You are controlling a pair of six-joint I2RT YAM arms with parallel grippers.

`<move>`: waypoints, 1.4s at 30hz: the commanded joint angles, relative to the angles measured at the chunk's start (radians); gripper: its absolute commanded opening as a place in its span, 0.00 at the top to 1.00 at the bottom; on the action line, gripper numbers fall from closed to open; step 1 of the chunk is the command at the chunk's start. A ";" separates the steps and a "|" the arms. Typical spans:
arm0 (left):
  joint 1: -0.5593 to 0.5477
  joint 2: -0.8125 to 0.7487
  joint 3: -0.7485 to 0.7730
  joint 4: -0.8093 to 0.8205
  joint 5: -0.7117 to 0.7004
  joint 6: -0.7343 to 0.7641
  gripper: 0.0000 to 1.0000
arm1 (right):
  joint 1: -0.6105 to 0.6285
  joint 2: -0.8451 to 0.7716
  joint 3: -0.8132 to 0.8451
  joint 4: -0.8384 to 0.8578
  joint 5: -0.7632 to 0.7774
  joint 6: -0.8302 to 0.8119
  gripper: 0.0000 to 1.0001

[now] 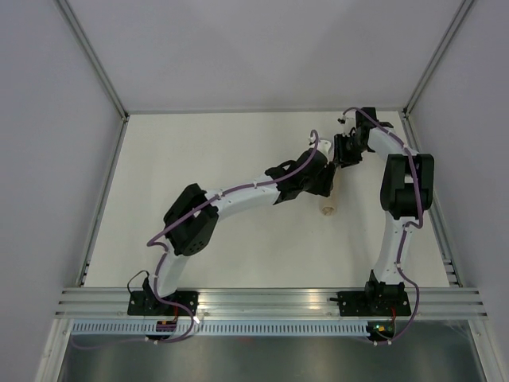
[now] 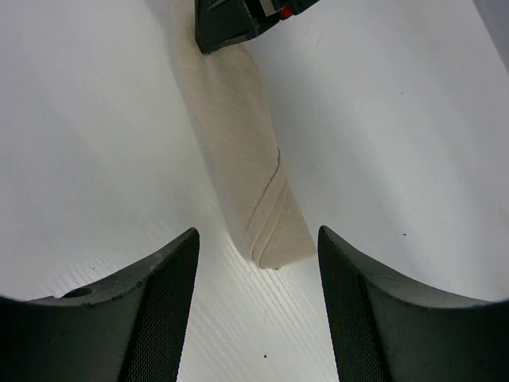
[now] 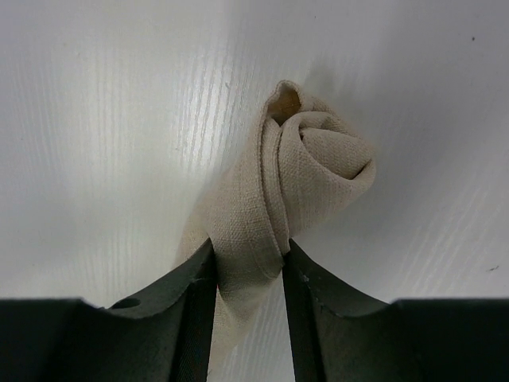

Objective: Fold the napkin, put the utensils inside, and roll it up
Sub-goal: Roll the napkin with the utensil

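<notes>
The napkin lies on the white table as a tight tan roll. In the right wrist view the napkin shows its spiralled end, and my right gripper is opening on the roll, the cloth still between its fingers. In the left wrist view the napkin runs away from me and its near end points toward my left gripper. That gripper is open, with the roll's near end showing between its fingers. From above, the left gripper and right gripper sit close together over the roll. The utensils are hidden.
The right gripper's dark body shows at the top of the left wrist view, over the roll's far part. Grey walls and a metal frame enclose the white table. The arm bases stand on the rail at the near edge.
</notes>
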State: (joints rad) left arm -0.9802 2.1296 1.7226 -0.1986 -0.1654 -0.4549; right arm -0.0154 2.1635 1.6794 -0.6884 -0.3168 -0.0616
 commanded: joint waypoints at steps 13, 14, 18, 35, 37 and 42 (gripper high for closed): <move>0.003 -0.174 -0.144 0.056 0.041 0.042 0.34 | 0.038 0.093 0.203 -0.048 0.016 -0.119 0.47; 0.005 -0.175 -0.146 0.054 0.043 0.042 0.34 | 0.041 0.093 0.203 -0.046 0.016 -0.113 0.47; 0.005 -0.178 -0.152 0.054 0.049 0.042 0.34 | 0.042 0.087 0.200 -0.046 0.019 -0.101 0.46; 0.011 -0.175 -0.132 0.045 0.078 0.042 0.33 | 0.043 0.038 0.230 -0.082 0.036 -0.103 0.34; 0.012 -0.180 -0.129 0.042 0.081 0.044 0.33 | 0.043 0.029 0.229 -0.080 0.035 -0.106 0.34; 0.028 -0.217 -0.143 0.038 0.101 0.041 0.33 | 0.038 -0.016 0.223 -0.076 0.013 -0.106 0.30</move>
State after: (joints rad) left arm -0.9691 2.0045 1.5742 -0.1787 -0.0948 -0.4519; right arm 0.0280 2.2333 1.8671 -0.7502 -0.3122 -0.1730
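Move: The right hand is already pinching the napkin roll near its far end. The roll's middle lies about 6 cm back and 2 cm to the left of this hand, 1 cm lower, and its near end some 15 cm back and 4 cm to the left, also 1 cm lower. From the raised, empty left hand, the roll's middle is about 7 cm ahead, 4 cm to the right and 10 cm below. Forward about 3 cm along the table, then a little left, goes the right hand on the roll's far end, turning slightly counter-clockwise. Its fingers open from their pinch and come free as it rises some 2 cm. The open left hand eases back and left about 3 cm, clear above the roll, bobbing up and down again. ##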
